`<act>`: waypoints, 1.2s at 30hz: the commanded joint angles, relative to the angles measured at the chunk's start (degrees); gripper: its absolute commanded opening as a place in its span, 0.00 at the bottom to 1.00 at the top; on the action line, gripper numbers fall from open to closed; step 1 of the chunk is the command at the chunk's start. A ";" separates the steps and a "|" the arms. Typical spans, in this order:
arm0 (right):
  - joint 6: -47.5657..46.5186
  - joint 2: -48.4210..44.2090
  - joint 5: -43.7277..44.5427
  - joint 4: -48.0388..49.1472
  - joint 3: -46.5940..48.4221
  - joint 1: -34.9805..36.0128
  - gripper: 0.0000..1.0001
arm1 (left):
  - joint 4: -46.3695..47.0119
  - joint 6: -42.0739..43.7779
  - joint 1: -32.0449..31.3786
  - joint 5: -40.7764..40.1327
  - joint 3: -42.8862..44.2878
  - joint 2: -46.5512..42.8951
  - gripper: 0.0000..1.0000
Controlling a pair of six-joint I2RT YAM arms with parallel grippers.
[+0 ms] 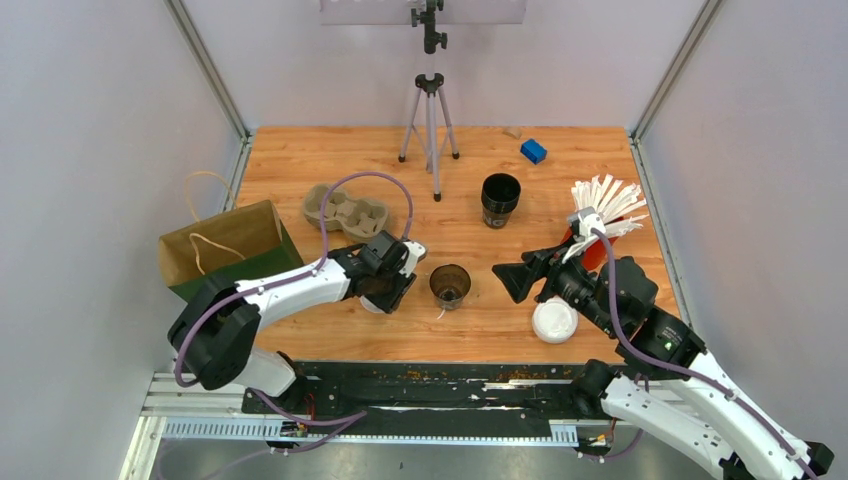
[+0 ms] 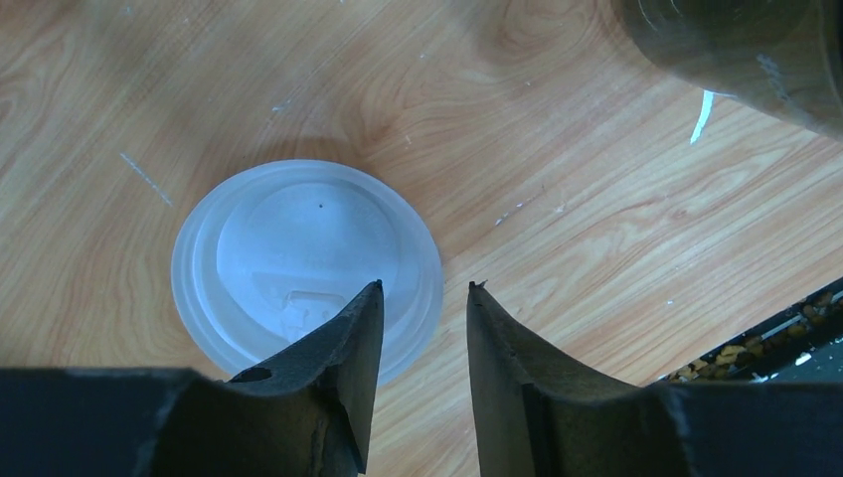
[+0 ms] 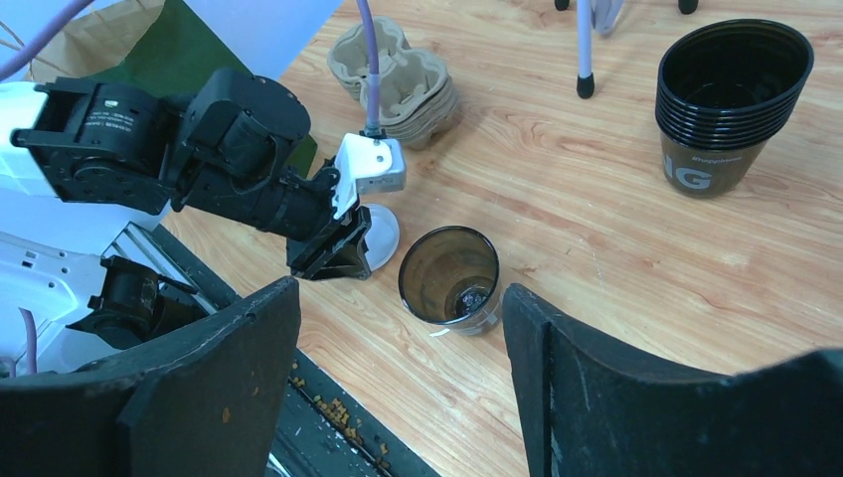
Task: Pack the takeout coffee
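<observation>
A small dark cup [image 1: 450, 286] stands upright and lidless near the table's front middle, brown inside with a little dark stuff at its bottom [image 3: 467, 298]. Left of it a round white lid [image 2: 288, 248] lies flat on the wood. My left gripper [image 2: 425, 286] hovers low over the lid's right edge. It is open and holds nothing, with one finger above the lid's rim. My right gripper [image 3: 400, 288] is wide open and empty, right of the cup and pointed at it. A second white lid [image 1: 555, 320] sits under my right arm; I cannot tell if a cup is beneath it.
A stack of black lidless cups [image 1: 500, 200] stands behind the cup. A pulp cup carrier [image 1: 345, 212] and an open paper bag [image 1: 225, 250] are at the left. A tripod [image 1: 430, 120], a blue block [image 1: 533, 151] and a red holder of white stirrers [image 1: 603, 212] are further back.
</observation>
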 commanded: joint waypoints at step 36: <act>-22.90 7.19 -25.43 52.76 -15.25 0.21 0.99 | 11.74 -31.57 2.77 24.90 14.30 -27.54 0.00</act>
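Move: The white lid lies flat with its middle about 3 cm ahead of the left hand, 3 cm to its left and 3 cm below. From that hand the brown cup stands some 13 cm right and 2 ahead, the cup carrier roughly 20 ahead and 8 left. From the right hand, the lid is about 25 cm left, 6 ahead and 26 below, the brown cup about 10 left, 4 ahead and 21 below. Left hand sinks, pinches the lid's rim, lifts about 25 cm; right swings left towards the lid, opening wider. ##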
